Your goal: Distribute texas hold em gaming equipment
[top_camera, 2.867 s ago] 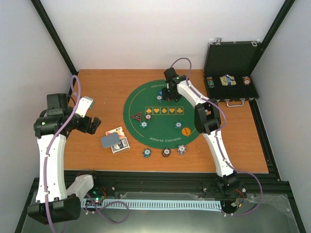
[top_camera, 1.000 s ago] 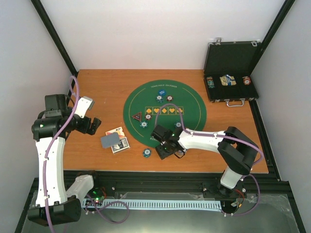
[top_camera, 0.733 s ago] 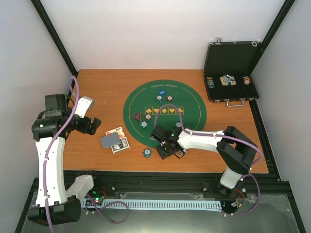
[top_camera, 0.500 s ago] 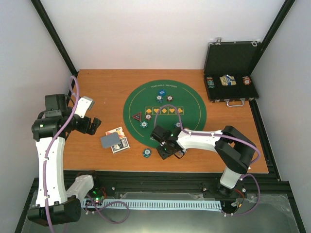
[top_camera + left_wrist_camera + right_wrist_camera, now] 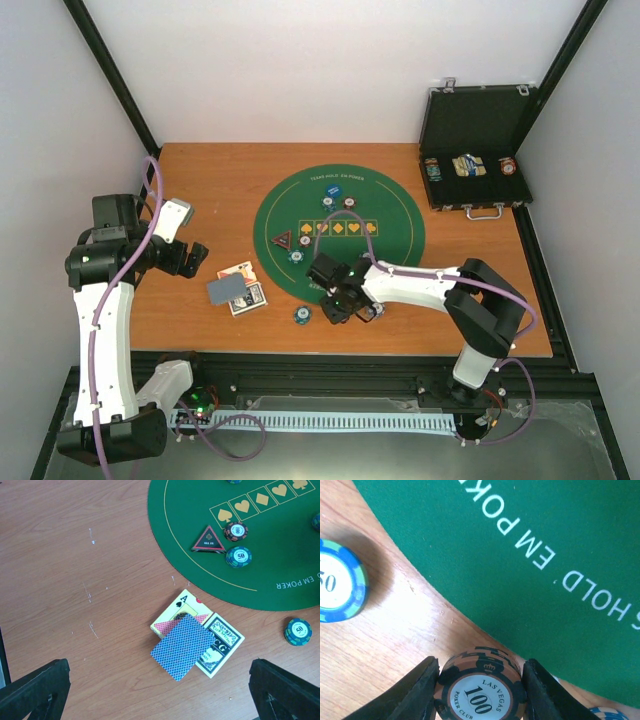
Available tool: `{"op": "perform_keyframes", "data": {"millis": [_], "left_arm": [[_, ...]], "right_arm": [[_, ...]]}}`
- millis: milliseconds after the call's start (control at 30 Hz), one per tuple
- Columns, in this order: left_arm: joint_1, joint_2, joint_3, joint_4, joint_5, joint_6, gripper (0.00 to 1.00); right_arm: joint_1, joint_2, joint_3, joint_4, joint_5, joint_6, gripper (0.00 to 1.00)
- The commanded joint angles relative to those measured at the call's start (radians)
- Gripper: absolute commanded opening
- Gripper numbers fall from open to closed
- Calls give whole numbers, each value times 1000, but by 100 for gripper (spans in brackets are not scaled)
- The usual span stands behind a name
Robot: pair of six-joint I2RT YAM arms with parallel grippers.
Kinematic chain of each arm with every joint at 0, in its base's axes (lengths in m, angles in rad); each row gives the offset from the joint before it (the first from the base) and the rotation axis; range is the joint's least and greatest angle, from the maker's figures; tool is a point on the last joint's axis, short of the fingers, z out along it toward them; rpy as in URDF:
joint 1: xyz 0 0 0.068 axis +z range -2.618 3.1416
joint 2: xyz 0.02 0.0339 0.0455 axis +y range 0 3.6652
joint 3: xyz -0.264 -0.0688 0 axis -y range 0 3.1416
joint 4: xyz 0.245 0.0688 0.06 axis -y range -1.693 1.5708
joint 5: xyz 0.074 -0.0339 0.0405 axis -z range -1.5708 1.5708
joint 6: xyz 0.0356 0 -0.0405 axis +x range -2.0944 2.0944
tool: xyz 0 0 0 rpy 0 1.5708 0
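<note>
My right gripper is shut on a brown-and-black stack of "100" poker chips, a finger against each side, at the near rim of the green felt mat. A blue-green "50" chip stack lies on the wood to its left. My left gripper hangs open, with nothing between its fingers, above and left of the blue-backed playing cards. The black-and-red triangle marker sits on the mat beside two chip stacks.
The open black hard case stands at the back right with chips and cards inside. More chips lie near the mat's printed suit boxes. A blue chip peeks in beside my right finger.
My right gripper has closed on the "100" chip stack and come from the back of the mat to its near rim. The left arm has not moved.
</note>
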Motion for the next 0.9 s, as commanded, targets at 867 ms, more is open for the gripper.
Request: {"op": "perform_keyframes", "data": {"millis": [867], "left_arm": [[8,-2,31,1,13,-9,100]], "right_arm": [[-554,101,315,-78,9,-108,31]]}}
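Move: The right fingers already pinch a red 100 chip low over its pile. The single blue chip on the mat's right side, beside which it seems bound, lies some 13 cm ahead, 6 cm to the right and 2 cm lower; the printed club is about 20 cm ahead, 7 cm right. The white chip stack sits roughly 8 cm right and 1 cm ahead, the blue 50 stack about 9 cm left, level. From the left hand that blue chip is some 36 cm right, 9 cm ahead and 25 cm below. Keep the red chip pinched in the right gripper and raise it from its pile, slowly at first, then swing quickly forward and right over the mat, about 18 cm out and 10 cm across, climbing some 8 cm. Pass over towards the felt just beyond and right of the single blue chip, turning the hand about 25 degrees clockwise and tilting the fingertips slightly forward; slow down at the end. ##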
